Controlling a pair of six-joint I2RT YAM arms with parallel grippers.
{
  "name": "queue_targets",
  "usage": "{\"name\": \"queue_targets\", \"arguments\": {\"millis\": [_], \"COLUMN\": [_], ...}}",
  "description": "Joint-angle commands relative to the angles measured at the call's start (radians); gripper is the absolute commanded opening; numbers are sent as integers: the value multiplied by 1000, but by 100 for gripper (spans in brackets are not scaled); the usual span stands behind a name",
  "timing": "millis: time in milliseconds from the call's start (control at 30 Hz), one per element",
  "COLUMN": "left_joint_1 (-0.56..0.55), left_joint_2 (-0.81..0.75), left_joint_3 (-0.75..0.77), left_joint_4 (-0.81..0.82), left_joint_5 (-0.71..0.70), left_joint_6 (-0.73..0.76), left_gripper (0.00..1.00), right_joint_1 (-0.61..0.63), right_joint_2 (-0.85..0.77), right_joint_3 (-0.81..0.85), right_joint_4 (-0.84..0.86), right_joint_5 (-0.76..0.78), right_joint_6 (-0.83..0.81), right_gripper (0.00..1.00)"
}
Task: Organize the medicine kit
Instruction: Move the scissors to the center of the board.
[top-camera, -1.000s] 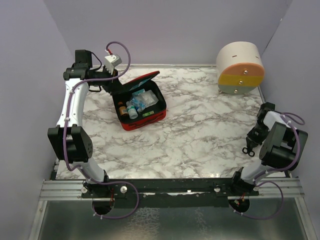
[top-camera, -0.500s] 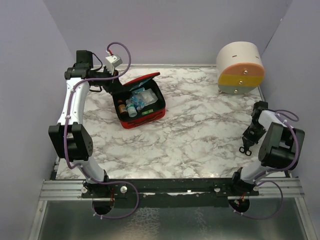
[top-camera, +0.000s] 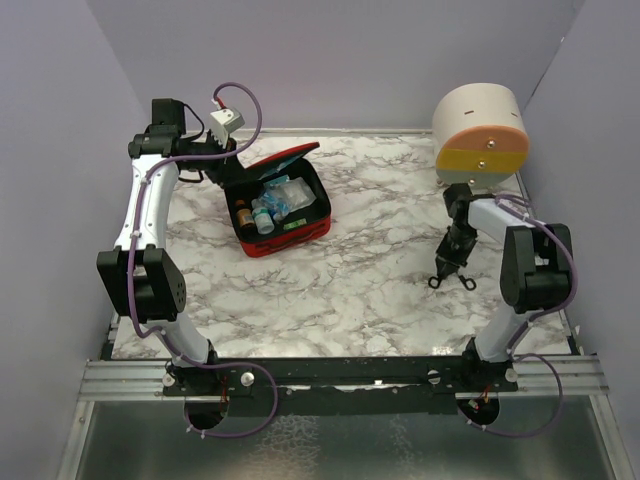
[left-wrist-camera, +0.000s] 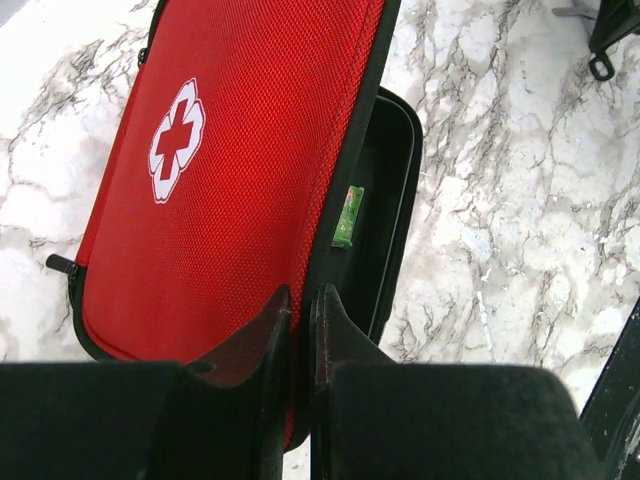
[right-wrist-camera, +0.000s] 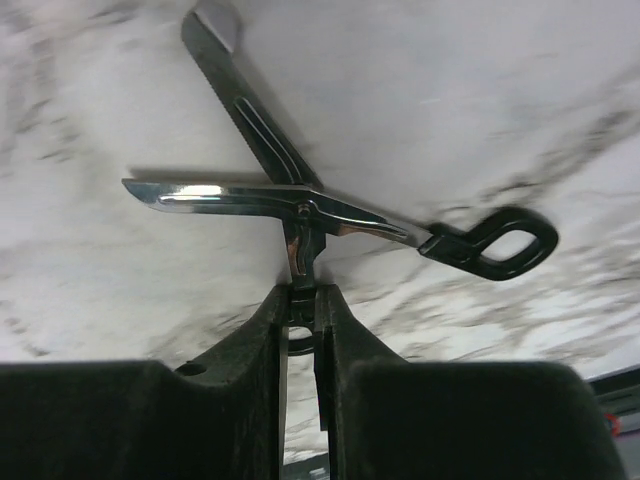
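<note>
The medicine kit (top-camera: 296, 232), a red zippered case, lies open at the back left with bottles and packets in its black tray. My left gripper (top-camera: 230, 166) is shut on the edge of its raised lid (left-wrist-camera: 230, 170), which bears a white cross. A small green item (left-wrist-camera: 347, 217) shows in the tray beyond the lid's rim. My right gripper (top-camera: 450, 262) hangs over the right side of the table, shut on a pair of scissors (right-wrist-camera: 300, 205) at one handle. The blades are spread and one black handle loop (right-wrist-camera: 500, 243) sticks out to the right.
A round cream, orange, yellow and grey drawer container (top-camera: 482, 137) stands at the back right corner. The marble table (top-camera: 370, 270) is walled by purple panels on the left, back and right. Cables loop from both arms.
My right arm has swung from the table's right edge inward to the left, carrying the scissors with it. The left arm and the kit's lid have stayed put.
</note>
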Motion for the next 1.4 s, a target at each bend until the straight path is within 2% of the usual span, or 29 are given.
{"name": "queue_targets", "arguments": {"millis": [0,233,333,567,700,767,867,1100,1367], "left_joint_1": [9,9,9,8,9,9,9,8,7], "left_joint_2": [11,11,11,12,7,2,-4,-8,-8], "left_joint_3": [18,32,34,41,39,35,29,27,28], "left_joint_4": [-1,-2,-2,-2,-1,-1,-1,-1,-1], "left_joint_5": [-51,-50,-48,-44,-47,-46,-47,-39,-35], "left_joint_6": [-4,-16,-19,-27,-29,-29,-29,-30,-35], "left_gripper": [0,0,0,0,0,0,0,0,0], "right_joint_1": [110,191,192,190,190,188,177,146,130], "right_joint_2": [152,196,165,97,83,89,96,164,165], "right_joint_3": [0,98,121,214,297,328,352,371,305], "right_joint_4": [183,153,133,41,-20,-44,-48,-50,0], "right_joint_5": [-126,-108,-73,-32,-3,21,25,18,-23], "right_joint_6": [125,142,110,8,-61,-99,-164,-427,-444], "right_gripper": [1,2,12,26,48,54,54,54,55]}}
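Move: The right hand, low over the marble, already grips the open scissors by a shank, their middle about 2 cm ahead of it; the board's centre lies roughly 32 cm to its left and 6 cm ahead. The medicine kit is some 50 cm left and 17 cm ahead of this hand, the drawer cabinet about 30 cm ahead and 8 cm right. From the left hand, which holds the kit's lid, the scissors lie some 60 cm right, 16 cm back and 25 cm below. Right hand drags scissors about 8 cm left, opens, lifts forward, then sinks rightward, turning some 30 degrees counter-clockwise. ##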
